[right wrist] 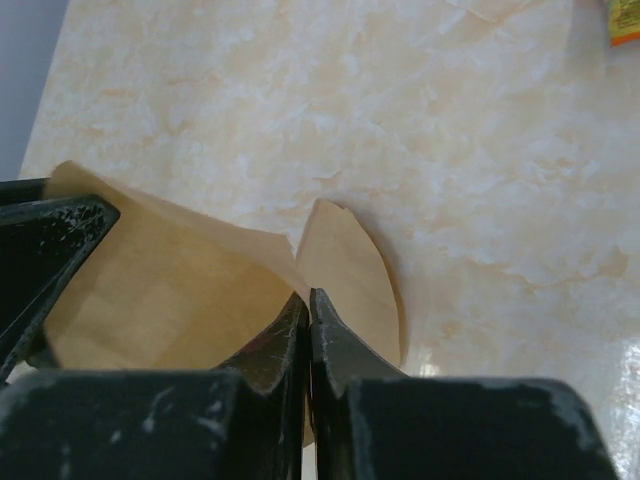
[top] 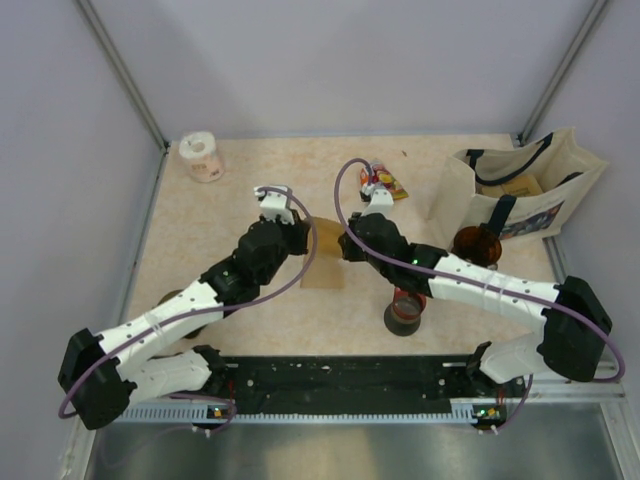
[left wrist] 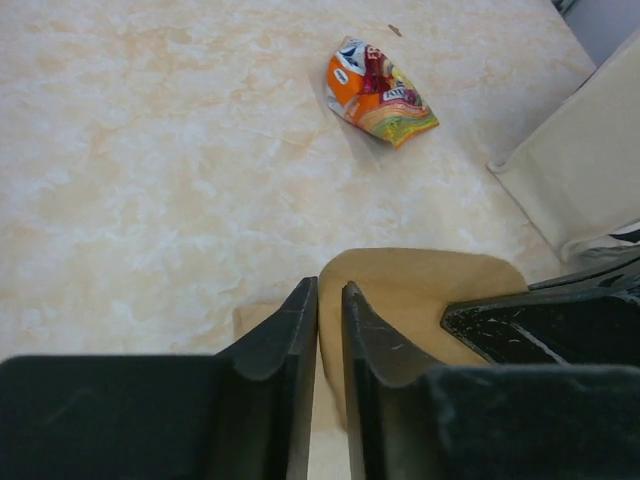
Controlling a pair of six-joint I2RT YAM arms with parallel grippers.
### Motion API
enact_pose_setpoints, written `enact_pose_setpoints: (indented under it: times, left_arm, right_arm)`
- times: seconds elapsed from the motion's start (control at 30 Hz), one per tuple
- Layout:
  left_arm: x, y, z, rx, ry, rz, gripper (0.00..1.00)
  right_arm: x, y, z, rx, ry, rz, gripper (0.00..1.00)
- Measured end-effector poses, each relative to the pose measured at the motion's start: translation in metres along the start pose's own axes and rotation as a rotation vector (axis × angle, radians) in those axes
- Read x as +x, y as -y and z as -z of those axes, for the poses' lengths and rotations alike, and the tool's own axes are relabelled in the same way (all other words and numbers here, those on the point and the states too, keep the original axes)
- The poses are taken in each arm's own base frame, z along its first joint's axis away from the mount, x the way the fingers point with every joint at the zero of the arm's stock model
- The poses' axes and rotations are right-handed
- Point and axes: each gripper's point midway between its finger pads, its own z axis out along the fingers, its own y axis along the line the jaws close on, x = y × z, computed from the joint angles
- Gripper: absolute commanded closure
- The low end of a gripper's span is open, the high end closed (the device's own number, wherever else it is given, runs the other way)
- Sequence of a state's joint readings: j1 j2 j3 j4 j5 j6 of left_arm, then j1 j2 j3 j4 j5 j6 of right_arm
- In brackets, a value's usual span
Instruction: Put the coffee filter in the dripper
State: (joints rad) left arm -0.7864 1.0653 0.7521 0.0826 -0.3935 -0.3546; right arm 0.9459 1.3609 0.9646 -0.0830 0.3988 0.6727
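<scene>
The brown paper coffee filter [top: 322,262] hangs above mid-table between my two grippers. My left gripper [top: 303,240] is opening at its left edge, jaws slightly apart with paper in the gap [left wrist: 328,290]. The filter [left wrist: 420,290] fans out to the right of those fingers. My right gripper [top: 346,240] is shut on a fold of the filter [right wrist: 170,290], its tips [right wrist: 308,295] meeting on the paper. The dripper [top: 477,243], an amber-brown cone, stands to the right by the bag, apart from both grippers.
A black cup with a red rim [top: 404,310] stands under the right forearm. A canvas tote bag [top: 520,190] is at the back right, a snack packet [top: 385,182] behind the grippers and a paper roll [top: 203,156] at the back left. A dark round thing [top: 175,298] is half hidden beneath the left arm.
</scene>
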Motion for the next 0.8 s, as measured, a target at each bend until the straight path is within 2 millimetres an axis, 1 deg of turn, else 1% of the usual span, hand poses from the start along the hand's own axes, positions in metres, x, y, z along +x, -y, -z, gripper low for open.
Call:
enact_pose_setpoints:
  times: [0.03, 0.07, 0.1, 0.17, 0.2, 0.3, 0.33, 0.4, 0.47, 0.5, 0.53, 0.6, 0.67, 0.7, 0.73, 0.8]
  left_arm:
    - [0.001, 0.001, 0.001, 0.001, -0.01, 0.008, 0.37]
    - [0.002, 0.001, 0.001, 0.006, -0.018, 0.002, 0.14]
    - [0.002, 0.004, 0.003, 0.021, -0.024, 0.012, 0.01]
    - [-0.004, 0.014, 0.011, 0.08, -0.024, 0.04, 0.01]
    - [-0.005, 0.016, 0.012, 0.09, -0.023, 0.04, 0.01]
    - [-0.024, 0.034, 0.032, 0.209, 0.017, 0.067, 0.01]
    - [-0.036, 0.04, 0.043, 0.26, 0.054, 0.081, 0.01]
    - [-0.053, 0.046, 0.058, 0.318, 0.119, 0.101, 0.01]
    - [-0.061, 0.046, 0.067, 0.343, 0.158, 0.112, 0.01]
    - [-0.064, 0.046, 0.069, 0.343, 0.168, 0.115, 0.01]
    - [-0.066, 0.046, 0.068, 0.344, 0.174, 0.117, 0.01]
    - [-0.061, 0.045, 0.062, 0.335, 0.158, 0.116, 0.01]
    - [-0.053, 0.043, 0.054, 0.319, 0.131, 0.113, 0.01]
    - [-0.046, 0.042, 0.049, 0.309, 0.108, 0.111, 0.01]
    - [-0.037, 0.041, 0.043, 0.296, 0.081, 0.108, 0.01]
    - [-0.024, 0.038, 0.036, 0.273, 0.036, 0.104, 0.01]
  right_arm:
    - [0.001, 0.002, 0.001, 0.008, -0.007, 0.004, 1.0]
    - [0.002, 0.004, 0.001, 0.018, -0.014, 0.009, 1.0]
    - [0.003, 0.007, 0.002, 0.034, -0.021, 0.016, 1.0]
    - [0.0, 0.014, 0.008, 0.07, -0.04, 0.031, 1.0]
    - [-0.002, 0.017, 0.012, 0.081, -0.045, 0.033, 1.0]
    - [-0.02, 0.031, 0.031, 0.113, -0.062, 0.019, 1.0]
    - [-0.031, 0.04, 0.043, 0.134, -0.063, 0.006, 1.0]
    - [-0.051, 0.053, 0.066, 0.162, -0.045, -0.014, 1.0]
    - [-0.073, 0.065, 0.098, 0.183, -0.013, -0.038, 1.0]
    - [-0.085, 0.073, 0.118, 0.197, 0.008, -0.054, 1.0]
    - [-0.094, 0.079, 0.133, 0.209, 0.029, -0.066, 1.0]
    - [-0.112, 0.101, 0.163, 0.27, 0.075, -0.093, 1.0]
    - [-0.122, 0.124, 0.187, 0.353, 0.101, -0.103, 1.0]
    - [-0.125, 0.135, 0.196, 0.398, 0.102, -0.102, 1.0]
    - [-0.126, 0.144, 0.201, 0.435, 0.101, -0.099, 1.0]
    - [-0.124, 0.165, 0.205, 0.524, 0.074, -0.088, 1.0]
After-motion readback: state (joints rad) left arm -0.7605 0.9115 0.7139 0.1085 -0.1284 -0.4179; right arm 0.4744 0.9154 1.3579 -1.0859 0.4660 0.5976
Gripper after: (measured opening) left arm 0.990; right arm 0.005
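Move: The right hand grips the coffee filter. The dripper it is bound for stands about 29 cm to its right, 2 cm farther out and 5 cm below, on the glass carafe. The black cup with the red rim lies nearer the way, some 14 cm right, 10 cm back and 13 cm below. The spare filter lies 15 cm beneath the hand, 4 cm left. From the left hand, whose fingertips are still at the filter, the dripper is about 35 cm right. Sweeping right and up in an arc, the right hand keeps its shut pinch on the filter and carries it some 26 cm towards the dripper, about 12 cm higher and slightly back, turning roughly 30 degrees clockwise. Meanwhile the left hand opens wide, letting go of the filter, draws back and up, then sinks partway again. ##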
